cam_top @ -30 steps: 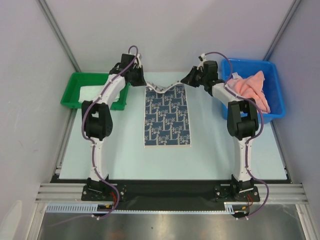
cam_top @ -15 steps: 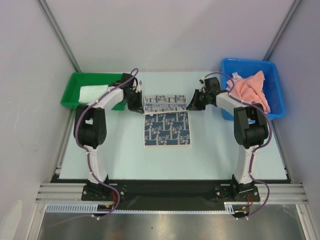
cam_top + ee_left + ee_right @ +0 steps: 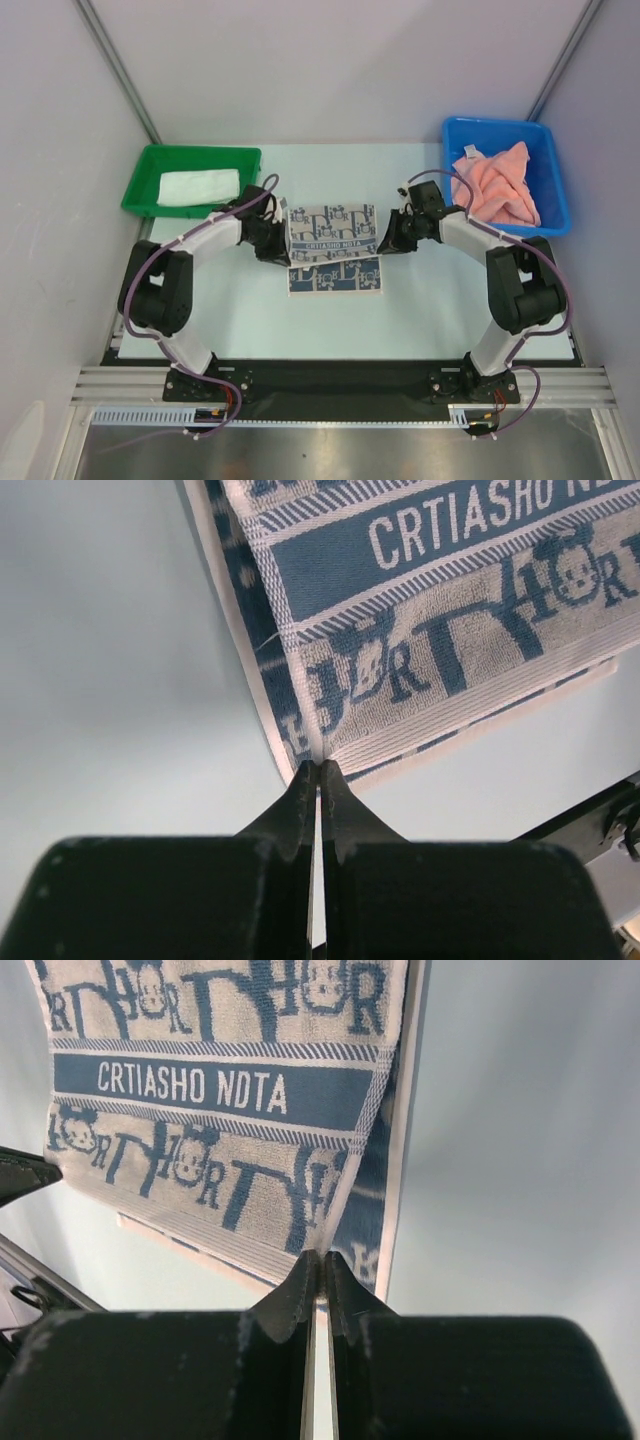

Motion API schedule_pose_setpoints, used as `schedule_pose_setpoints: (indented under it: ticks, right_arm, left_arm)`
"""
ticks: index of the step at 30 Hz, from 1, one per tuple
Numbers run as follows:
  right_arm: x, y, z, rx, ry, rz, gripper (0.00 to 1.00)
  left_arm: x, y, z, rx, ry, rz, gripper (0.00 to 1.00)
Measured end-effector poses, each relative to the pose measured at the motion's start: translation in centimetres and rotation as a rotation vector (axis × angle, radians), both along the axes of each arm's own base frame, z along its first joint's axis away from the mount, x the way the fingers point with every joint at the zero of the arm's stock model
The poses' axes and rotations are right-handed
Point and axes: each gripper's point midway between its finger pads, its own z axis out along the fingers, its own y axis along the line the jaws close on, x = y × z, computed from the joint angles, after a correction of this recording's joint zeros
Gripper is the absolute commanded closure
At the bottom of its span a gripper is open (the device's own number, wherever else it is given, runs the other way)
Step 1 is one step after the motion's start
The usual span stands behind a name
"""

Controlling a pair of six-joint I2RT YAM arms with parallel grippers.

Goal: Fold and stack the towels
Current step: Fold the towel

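A blue-and-white patterned towel (image 3: 335, 248) lies mid-table, its far half folded over toward the near edge, pale reverse side up. My left gripper (image 3: 284, 243) is shut on the folded flap's left corner; in the left wrist view the towel (image 3: 450, 600) hangs from the left gripper (image 3: 318, 767). My right gripper (image 3: 384, 240) is shut on the flap's right corner, where the towel (image 3: 210, 1090) meets the right gripper (image 3: 320, 1257) in the right wrist view. A folded white towel (image 3: 198, 186) lies in the green bin. Crumpled salmon-pink towels (image 3: 495, 185) fill the blue bin.
The green bin (image 3: 140, 170) stands at the back left and the blue bin (image 3: 555, 160) at the back right. Grey walls close in both sides and the back. A black rail (image 3: 330, 375) runs along the near table edge.
Both grippers have carried the towel's far edge toward the near side and lowered it, folding the long towel over itself. The dark patterned face is now mostly covered by the pale reverse.
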Motion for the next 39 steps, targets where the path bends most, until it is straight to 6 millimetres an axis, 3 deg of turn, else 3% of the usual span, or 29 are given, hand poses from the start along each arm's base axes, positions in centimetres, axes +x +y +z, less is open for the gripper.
schedule_pose_setpoints:
  ticks: [5,9,17,20,27,30,36,39]
  right_arm:
    - [-2.6,0.0,-1.4,0.000,0.031,0.027,1.00]
    - [-4.2,0.3,-2.7,-0.004,0.061,0.051,1.00]
    - [-4.3,0.4,-2.9,-0.001,0.047,0.055,1.00]
    - [-4.2,0.4,-2.4,-0.001,0.029,0.053,1.00]
    - [-3.9,0.4,0.3,0.012,-0.044,0.037,1.00]
    - [-4.5,0.4,0.3,0.016,-0.061,0.038,1.00]
    - [-7.0,0.0,-2.7,-0.003,0.019,0.040,1.00]
    - [-7.3,0.0,-3.1,-0.006,0.031,0.044,1.00]
  left_arm:
    - [-2.7,0.3,-1.5,0.011,0.026,-0.006,1.00]
    - [-3.7,0.5,-2.4,0.011,0.036,0.000,1.00]
    - [-4.7,0.3,-3.1,-0.018,0.033,0.014,1.00]
    - [-4.7,0.0,-2.5,-0.029,0.021,0.022,1.00]
    - [-4.6,-0.6,1.5,-0.068,-0.076,0.039,1.00]
    - [-4.8,-0.8,2.0,-0.085,-0.098,0.044,1.00]
    - [-8.1,-0.1,-1.8,-0.060,0.000,0.050,1.00]
    - [-9.2,-0.1,-3.0,-0.059,0.030,0.048,1.00]
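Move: The held towel edge goes back onto the towel's near corners: my left hand's corner lies about 7 cm back, level sideways and 4 cm below; my right hand's lies about 9 cm back, level sideways and 4 cm down. The lettered band on the upper layer is roughly 5 cm ahead and 11 cm right of my left hand. From that same hand, the green tray sits about 22 cm ahead and 25 cm left; from my right hand, the blue bin is some 20 cm ahead and 32 cm right. Still pinching the upper layer's corners, I draw both hands back and down together about 4.5 cm towards the near edge, lift them nearly straight up, the left some 5 cm and the right less, then pull back and down again. My left hand ends about 9 cm back and my right about 7, both 3 cm lower, fingers kept shut. ##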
